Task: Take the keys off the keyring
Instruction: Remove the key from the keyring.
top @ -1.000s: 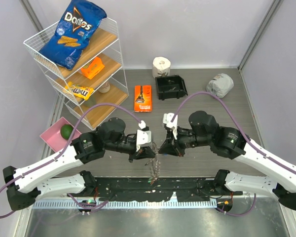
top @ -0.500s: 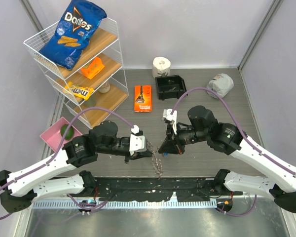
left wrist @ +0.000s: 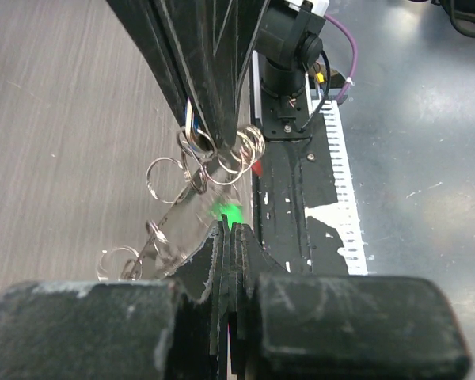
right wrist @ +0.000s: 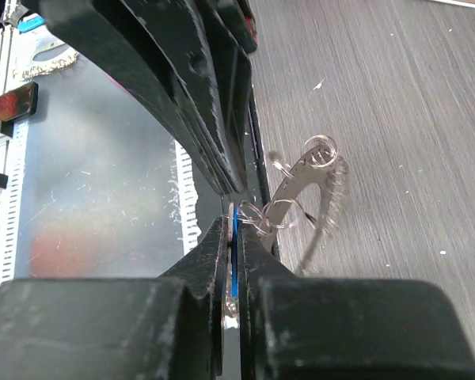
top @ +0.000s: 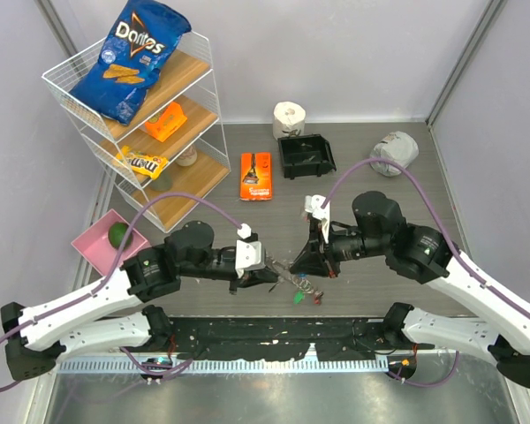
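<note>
The keyring (top: 293, 281) hangs low between my two gripper tips, a thin silver band fringed with small rings (left wrist: 222, 154) (right wrist: 301, 190). My right gripper (top: 297, 268) (right wrist: 232, 233) is shut on a blue-headed key (right wrist: 233, 257) linked to it by small rings. My left gripper (top: 274, 277) (left wrist: 228, 231) is shut, and the ring's blurred band runs into its tips. A green key (top: 298, 299) (left wrist: 229, 212) and a red key (top: 317, 300) dangle below the ring. The two grippers' tips nearly touch.
Just under the keys runs the black base plate (top: 283, 340) along the near edge. A pink tray (top: 93, 249) holding a lime lies left. A wire shelf (top: 141, 97), an orange packet (top: 255, 175), a black bin (top: 306, 155) and a paper roll (top: 289, 117) stand farther back.
The keyring hung straight down between the tips; now it has swung rightward, showing the green and red keys. The right gripper has shifted right; the left pulled left, then came partly back.
</note>
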You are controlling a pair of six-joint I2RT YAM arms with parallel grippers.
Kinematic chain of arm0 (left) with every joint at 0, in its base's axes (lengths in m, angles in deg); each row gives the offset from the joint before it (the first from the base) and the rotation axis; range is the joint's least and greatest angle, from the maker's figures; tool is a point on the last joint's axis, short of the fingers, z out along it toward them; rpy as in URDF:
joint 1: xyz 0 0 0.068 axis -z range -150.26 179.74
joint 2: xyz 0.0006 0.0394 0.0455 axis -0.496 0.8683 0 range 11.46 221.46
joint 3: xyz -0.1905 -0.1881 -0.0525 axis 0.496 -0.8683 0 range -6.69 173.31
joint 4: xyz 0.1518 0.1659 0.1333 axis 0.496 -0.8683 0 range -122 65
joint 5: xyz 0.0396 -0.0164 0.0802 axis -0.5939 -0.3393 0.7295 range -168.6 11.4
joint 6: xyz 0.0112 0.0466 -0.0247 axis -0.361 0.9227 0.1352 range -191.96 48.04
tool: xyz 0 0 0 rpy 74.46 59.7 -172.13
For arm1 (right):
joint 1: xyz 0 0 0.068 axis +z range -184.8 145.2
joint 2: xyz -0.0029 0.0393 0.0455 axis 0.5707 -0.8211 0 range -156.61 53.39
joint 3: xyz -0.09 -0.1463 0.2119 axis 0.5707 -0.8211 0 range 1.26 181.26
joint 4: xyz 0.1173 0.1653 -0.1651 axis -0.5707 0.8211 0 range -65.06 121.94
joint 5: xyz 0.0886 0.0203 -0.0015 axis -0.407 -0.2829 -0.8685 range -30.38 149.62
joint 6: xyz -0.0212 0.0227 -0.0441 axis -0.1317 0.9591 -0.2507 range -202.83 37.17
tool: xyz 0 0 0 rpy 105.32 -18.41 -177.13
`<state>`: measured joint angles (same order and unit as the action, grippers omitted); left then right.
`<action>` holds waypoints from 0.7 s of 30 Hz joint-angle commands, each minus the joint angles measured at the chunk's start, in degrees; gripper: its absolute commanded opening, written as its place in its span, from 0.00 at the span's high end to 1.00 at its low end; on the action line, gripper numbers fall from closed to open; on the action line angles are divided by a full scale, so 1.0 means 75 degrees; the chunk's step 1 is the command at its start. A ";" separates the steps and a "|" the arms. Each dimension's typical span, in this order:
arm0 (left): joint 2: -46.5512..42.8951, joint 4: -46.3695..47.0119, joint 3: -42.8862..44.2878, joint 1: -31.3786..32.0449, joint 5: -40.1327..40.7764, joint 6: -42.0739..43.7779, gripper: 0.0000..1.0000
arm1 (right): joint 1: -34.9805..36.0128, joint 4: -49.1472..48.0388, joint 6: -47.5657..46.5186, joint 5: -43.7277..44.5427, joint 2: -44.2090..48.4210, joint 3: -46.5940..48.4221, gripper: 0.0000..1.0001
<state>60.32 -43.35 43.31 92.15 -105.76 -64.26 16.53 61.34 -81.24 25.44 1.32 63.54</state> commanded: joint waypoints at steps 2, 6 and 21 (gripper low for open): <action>0.0141 0.1052 -0.0139 0.0034 -0.0012 -0.0523 1.00 | -0.0024 -0.0120 -0.0176 -0.0119 0.0018 0.0579 0.95; 0.0106 0.0958 -0.0045 0.0034 0.0222 -0.0559 0.76 | -0.0024 -0.0002 -0.0363 -0.0084 -0.0006 0.0661 0.95; -0.0117 0.1450 -0.0034 0.0046 0.0293 -0.0582 0.54 | -0.0035 0.0021 -0.0364 -0.0201 -0.0135 0.0848 0.95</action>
<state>59.12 -36.53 41.82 92.26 -103.25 -68.52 16.44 64.05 -83.60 25.12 -0.02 66.69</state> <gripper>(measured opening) 0.461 0.094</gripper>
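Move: The blue key is pinched in my right fingertips. From my left hand it is about 4 cm to the right and 2 cm farther forward, roughly level. The keyring hangs off it, its middle some 4 cm right, 1 cm back and 2 cm below my left hand. The green key is about 6 cm right, 5 cm back and 5 cm lower; the red key is some 10 cm right, 6 cm back and 5 cm lower. My nearly shut left fingers first dip about 1 cm beside the keyring. Then I spread them to roughly half open and raise the hand nearly 3 cm from that low point, fingers still pointing right at my other hand. My right hand keeps its pinch on the blue key, rising barely 1 cm. ##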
